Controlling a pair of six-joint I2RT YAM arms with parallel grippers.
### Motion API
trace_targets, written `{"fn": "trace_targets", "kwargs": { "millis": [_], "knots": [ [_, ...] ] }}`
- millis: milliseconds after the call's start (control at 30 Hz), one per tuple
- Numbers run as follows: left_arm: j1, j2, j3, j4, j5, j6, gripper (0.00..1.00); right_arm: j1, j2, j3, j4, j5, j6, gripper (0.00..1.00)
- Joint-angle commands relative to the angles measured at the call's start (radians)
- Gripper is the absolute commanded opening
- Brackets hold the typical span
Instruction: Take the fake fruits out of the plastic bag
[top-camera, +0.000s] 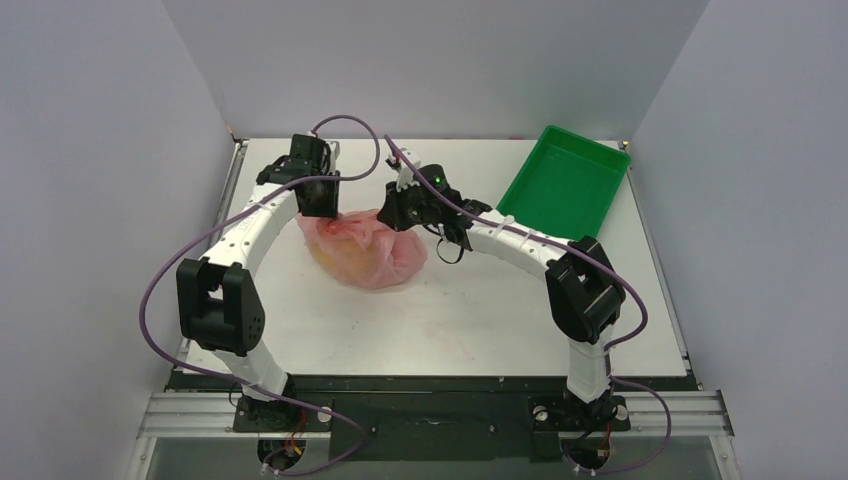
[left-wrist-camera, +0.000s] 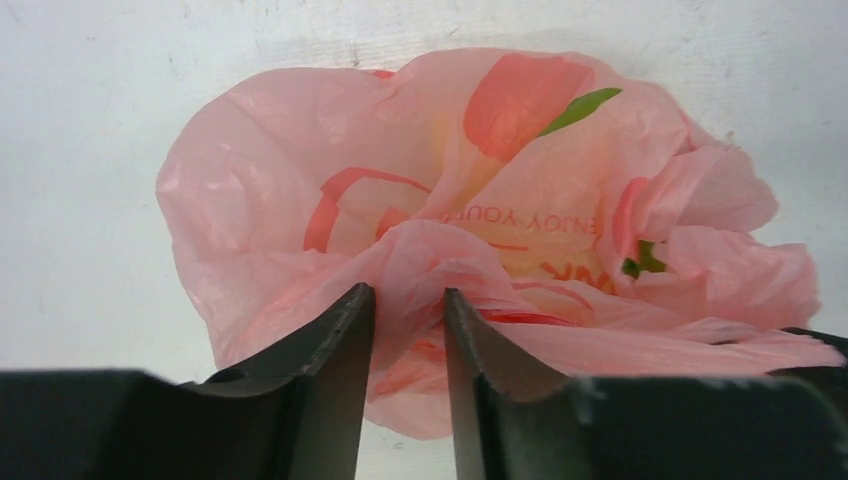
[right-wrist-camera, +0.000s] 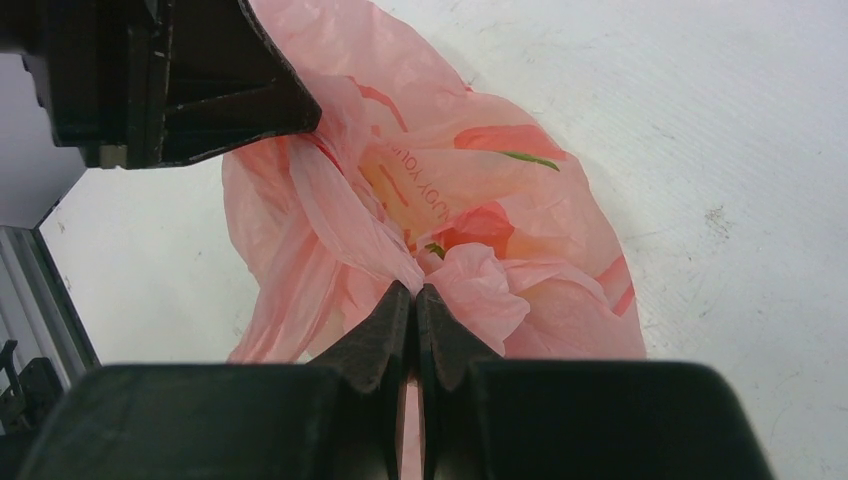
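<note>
The pink plastic bag (top-camera: 372, 252) lies crumpled on the white table between both arms. My left gripper (top-camera: 322, 208) is at the bag's left top. In the left wrist view its jaws (left-wrist-camera: 410, 295) stand narrowly apart with a bunched fold of the bag (left-wrist-camera: 300, 180) pinched between them. My right gripper (top-camera: 403, 216) is at the bag's right top. In the right wrist view it (right-wrist-camera: 413, 290) is shut on a fold of the bag (right-wrist-camera: 520, 200). A strip of bag runs taut between the two grippers. The fake fruits are hidden inside; only a yellowish tint shows through.
A green rectangular tray (top-camera: 565, 180) sits at the back right of the table. Grey walls enclose the table on three sides. The left arm's finger (right-wrist-camera: 230, 80) shows at the upper left of the right wrist view.
</note>
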Motion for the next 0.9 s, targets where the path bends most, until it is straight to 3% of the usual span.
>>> {"fn": "trace_targets", "kwargs": {
  "millis": [0, 100, 233, 333, 533, 633, 867],
  "knots": [
    [0.007, -0.043, -0.05, 0.042, -0.113, -0.049, 0.2, 0.002, -0.065, 0.004, 0.038, -0.008, -0.013, 0.0],
    [0.024, -0.066, -0.076, 0.044, -0.156, -0.089, 0.01, 0.0, -0.066, 0.001, 0.044, -0.006, -0.007, 0.0],
    [0.071, -0.168, -0.15, 0.075, -0.202, -0.185, 0.0, -0.002, -0.076, -0.01, 0.052, 0.021, -0.004, 0.0],
    [0.144, -0.265, -0.266, 0.156, -0.158, -0.287, 0.0, -0.005, -0.104, -0.05, 0.074, 0.072, 0.01, 0.0],
    [0.414, -0.501, -0.551, 0.429, 0.163, -0.506, 0.0, -0.027, -0.142, -0.137, 0.165, 0.158, 0.083, 0.0],
    [0.454, -0.563, -0.623, 0.536, 0.303, -0.562, 0.0, -0.03, -0.153, -0.17, 0.211, 0.156, 0.093, 0.0],
    [0.469, -0.594, -0.617, 0.51, 0.459, -0.513, 0.02, -0.025, -0.17, -0.172, 0.229, 0.089, 0.078, 0.0]
  ]
}}
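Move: The plastic bag's left rim, a loose fold, lies just under the left fingers, about 2 cm down and 1 cm back and left. The bag's fruit-filled body sits some 8 cm to the left hand's right, 2 cm ahead and 10 cm below. The right hand holds the bag's right rim; that fold is about 14 cm to its left, 1 cm ahead and 3 cm below, and the body 6 cm left, 2 cm ahead and 11 cm below. The left fingers finish closing as they sink about 2 cm, pinching the loose rim, then haul that plastic roughly 12 cm left and 6 cm back while rising again, easing back right a couple of centimetres at the end. The wrist swings about 35 degrees counter-clockwise, its left side dropping. The right hand keeps its pinch and draws about 3 cm right, away from the left hand. ##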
